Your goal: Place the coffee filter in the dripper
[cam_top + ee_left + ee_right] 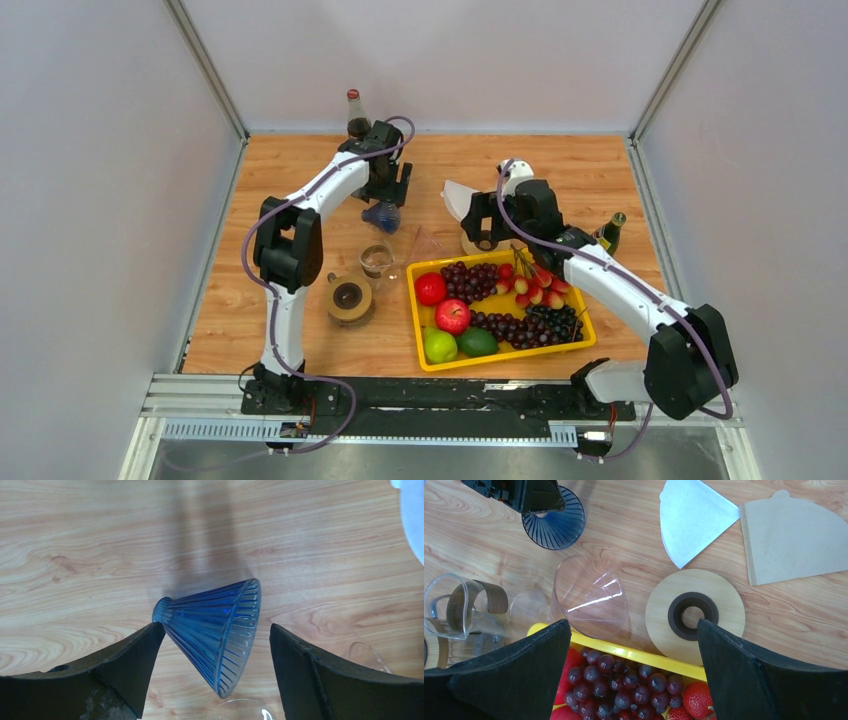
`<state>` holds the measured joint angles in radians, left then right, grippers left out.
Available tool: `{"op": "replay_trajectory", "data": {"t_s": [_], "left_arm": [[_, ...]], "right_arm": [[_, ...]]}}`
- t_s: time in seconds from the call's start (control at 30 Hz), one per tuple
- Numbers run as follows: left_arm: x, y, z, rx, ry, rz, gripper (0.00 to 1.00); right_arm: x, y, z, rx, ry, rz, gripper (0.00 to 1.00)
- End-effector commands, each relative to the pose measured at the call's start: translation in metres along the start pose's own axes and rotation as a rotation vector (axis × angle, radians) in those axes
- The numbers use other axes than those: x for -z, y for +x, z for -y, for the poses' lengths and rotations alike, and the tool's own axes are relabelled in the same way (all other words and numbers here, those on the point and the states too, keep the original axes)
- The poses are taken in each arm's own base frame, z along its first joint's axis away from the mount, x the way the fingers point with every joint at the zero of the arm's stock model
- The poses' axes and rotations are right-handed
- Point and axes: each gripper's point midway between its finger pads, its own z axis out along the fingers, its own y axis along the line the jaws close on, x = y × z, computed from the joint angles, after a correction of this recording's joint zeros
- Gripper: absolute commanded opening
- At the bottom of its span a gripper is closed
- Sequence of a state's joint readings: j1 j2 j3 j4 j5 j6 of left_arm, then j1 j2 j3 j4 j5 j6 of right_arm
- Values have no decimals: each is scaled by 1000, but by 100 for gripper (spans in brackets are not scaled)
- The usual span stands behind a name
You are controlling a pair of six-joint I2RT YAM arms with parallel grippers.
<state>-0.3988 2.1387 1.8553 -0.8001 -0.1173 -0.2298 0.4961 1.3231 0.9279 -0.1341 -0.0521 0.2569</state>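
Note:
A blue ribbed dripper (pixel 215 630) lies on its side on the wood, wide rim to the right. My left gripper (pixel 215 635) straddles it, open; the left fingertip (pixel 152 635) is still above the narrow end, while the right finger stands clear of the rim. From above, the blue dripper (pixel 382 215) lies just below the left gripper (pixel 385 198). A white coffee filter (pixel 694 520) and a brown filter (pixel 794 540) lie flat further right. My right gripper (pixel 634 627) hangs open and empty over the tray's far edge, near a clear dripper (pixel 591 600) on its side.
A wooden ring stand (pixel 659 610) lies beside the clear dripper. A glass server (pixel 459 605) stands left of it. The yellow tray (pixel 505 362) holds grapes, strawberries, apples and limes. A tape roll (pixel 349 297) and two bottles (pixel 357 115) (pixel 612 232) stand around.

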Motion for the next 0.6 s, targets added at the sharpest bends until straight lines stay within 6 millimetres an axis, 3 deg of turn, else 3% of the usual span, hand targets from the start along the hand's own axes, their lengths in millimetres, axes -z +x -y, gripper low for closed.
{"op": "replay_trajectory", "data": {"t_s": [0.0,0.2,0.3,0.57], "left_arm": [[1,3,-13,-8,-69,-17,85],[-4,10,-17,9,-107,-31,64],[-5,10,-18,10,-123,-28,44],[-5,11,-22,22,-151,-31,20]], "right_arm": [[9,-11,3,42,9,50,100],[14,-10,3,52,1,56,100],[17,-11,2,51,-1,61,100],[28,-13,3,46,4,88,100]]}}
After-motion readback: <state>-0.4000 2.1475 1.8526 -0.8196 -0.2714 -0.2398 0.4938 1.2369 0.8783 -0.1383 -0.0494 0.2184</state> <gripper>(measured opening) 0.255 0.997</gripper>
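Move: The blue dripper lies on its side right under the left fingers, its middle about 3 cm below them and 1 cm to their left. The Coke bottle stands some 12 cm ahead and 4 cm to the left; the white filter lies 6 cm ahead and 15 cm to the right. The clear cup is about 7 cm back and 9 cm right, the glass jug 12 cm straight back. From the right hand the dripper is roughly 12 cm ahead, 16 cm left and 11 cm below. The dripper's rim is pinched between the left fingertips as they close from nearly wide open to about a quarter. Meanwhile that hand, staying almost at one height, slides about 3 cm left across the dripper towards its spout end and rolls slightly, its left side rising. The right hand eases back and right by 1 to 2 cm, open and empty. ##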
